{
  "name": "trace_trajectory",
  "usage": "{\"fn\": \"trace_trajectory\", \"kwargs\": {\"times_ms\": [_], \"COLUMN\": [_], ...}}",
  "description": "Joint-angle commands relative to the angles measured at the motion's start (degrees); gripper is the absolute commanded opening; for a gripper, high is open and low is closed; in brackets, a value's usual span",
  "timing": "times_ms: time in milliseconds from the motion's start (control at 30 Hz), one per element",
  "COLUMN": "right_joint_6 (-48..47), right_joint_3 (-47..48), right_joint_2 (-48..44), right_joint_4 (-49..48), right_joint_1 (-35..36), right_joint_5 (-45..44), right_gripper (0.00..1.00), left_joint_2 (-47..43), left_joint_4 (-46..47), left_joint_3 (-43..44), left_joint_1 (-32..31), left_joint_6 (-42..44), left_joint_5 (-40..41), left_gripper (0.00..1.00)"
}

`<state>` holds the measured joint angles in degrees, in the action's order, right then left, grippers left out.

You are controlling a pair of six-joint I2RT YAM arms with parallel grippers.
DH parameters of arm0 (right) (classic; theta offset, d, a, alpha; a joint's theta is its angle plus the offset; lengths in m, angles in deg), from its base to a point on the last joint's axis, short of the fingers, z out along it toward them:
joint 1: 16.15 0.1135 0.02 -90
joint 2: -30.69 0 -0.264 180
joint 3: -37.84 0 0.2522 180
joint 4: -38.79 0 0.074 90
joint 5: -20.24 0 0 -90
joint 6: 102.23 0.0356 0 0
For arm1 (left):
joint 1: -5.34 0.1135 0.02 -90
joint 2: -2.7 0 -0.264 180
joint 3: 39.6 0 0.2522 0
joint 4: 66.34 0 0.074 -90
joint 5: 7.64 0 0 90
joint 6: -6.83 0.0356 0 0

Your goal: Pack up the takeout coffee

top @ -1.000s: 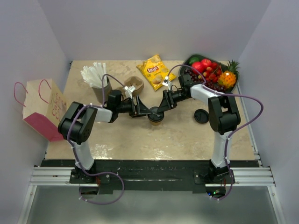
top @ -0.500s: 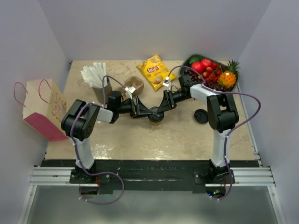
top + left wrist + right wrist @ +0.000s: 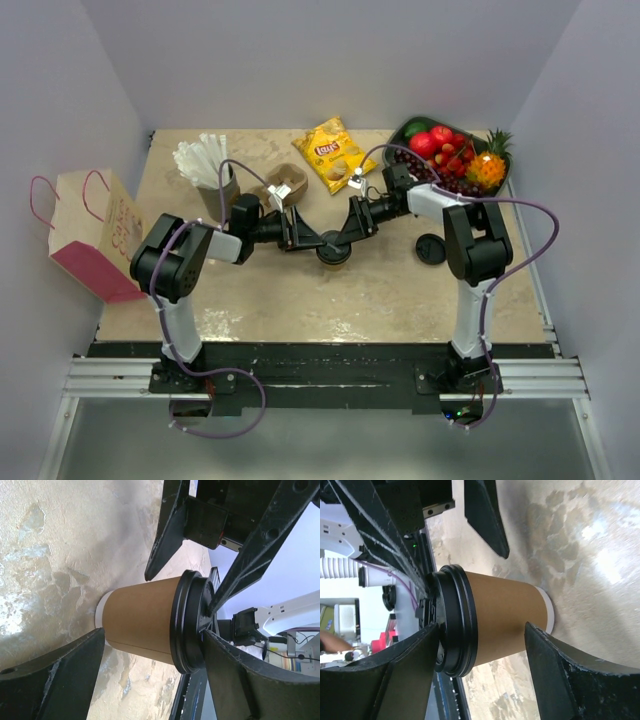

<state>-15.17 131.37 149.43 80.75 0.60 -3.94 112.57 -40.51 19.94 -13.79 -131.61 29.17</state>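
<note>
The takeout coffee (image 3: pixel 334 246), a tan paper cup with a black lid, stands upright in the middle of the table. My left gripper (image 3: pixel 306 240) reaches it from the left and my right gripper (image 3: pixel 349 233) from the right. Both are turned on their sides and open. In the left wrist view the cup (image 3: pixel 142 622) sits just beyond my open left gripper (image 3: pixel 152 647), with one finger (image 3: pixel 235 675) by the lid and the other low by the base. The right wrist view shows the same cup (image 3: pixel 507 617) at my open right gripper (image 3: pixel 482 632).
A pink and tan paper bag (image 3: pixel 92 235) stands at the left edge. A cup of white straws (image 3: pixel 205 165), a tan cup carrier (image 3: pixel 285 186), a Lay's chip bag (image 3: pixel 333 152) and a fruit tray (image 3: pixel 452 152) line the back. A loose black lid (image 3: pixel 431 249) lies on the right.
The left arm's elbow has shifted slightly right and the right gripper has edged a little away from me. The cup has not moved and both grippers stay open beside it.
</note>
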Motion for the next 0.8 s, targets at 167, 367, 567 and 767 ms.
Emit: {"fn": "trace_trajectory", "kwargs": {"times_ms": [167,367,567,767], "right_joint_6": [-7.9,-34.9,-41.1,-35.1], "right_joint_3": [-2.3,6.1,7.6,6.4], "right_joint_2": [-2.8,3.1,6.2,3.4], "right_joint_4": [9.0,39.3,43.3,35.7], "right_joint_1": [0.6,0.6,0.6,0.3], "right_joint_5": [8.9,14.7,15.2,11.6], "right_gripper": [0.76,0.93,0.99,0.99], "left_joint_2": [0.0,0.4,-1.4,-5.5], "left_joint_4": [-3.6,-3.6,-1.8,-3.2], "left_joint_3": [0.0,1.4,1.5,0.6], "left_joint_1": [0.0,0.0,-0.2,-0.3], "left_joint_6": [4.4,3.6,1.5,2.4], "left_joint_5": [2.2,1.8,0.5,0.7], "left_gripper": [0.82,0.82,0.82,0.86]}}
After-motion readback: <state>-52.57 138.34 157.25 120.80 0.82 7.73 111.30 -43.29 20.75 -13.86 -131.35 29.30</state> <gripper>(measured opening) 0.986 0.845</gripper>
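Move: The lidded coffee cup is right between the two hands: its middle lies about 2 cm back, 3 cm to the right and 2 cm below the left hand, and about 2 cm back, 2 cm to the left and 2 cm below the right hand. From the right hand, the spare black lid is some 19 cm to the right and 1 cm ahead, and the chip bag roughly 23 cm ahead and 1 cm left, both about 8 cm below. The right hand, its upper fingertip on the lid's rim at first, draws back towards the robot by about 6 cm alongside the cup, drifting slightly to its right, while its part-open fingers spread fully and the upper one comes clear of the lid. Its wrist turns some 15 degrees, counter-clockwise and with the fingertips tipping up, while the left hand stays in place with its fingers still wide and its upper finger still by the lid. ##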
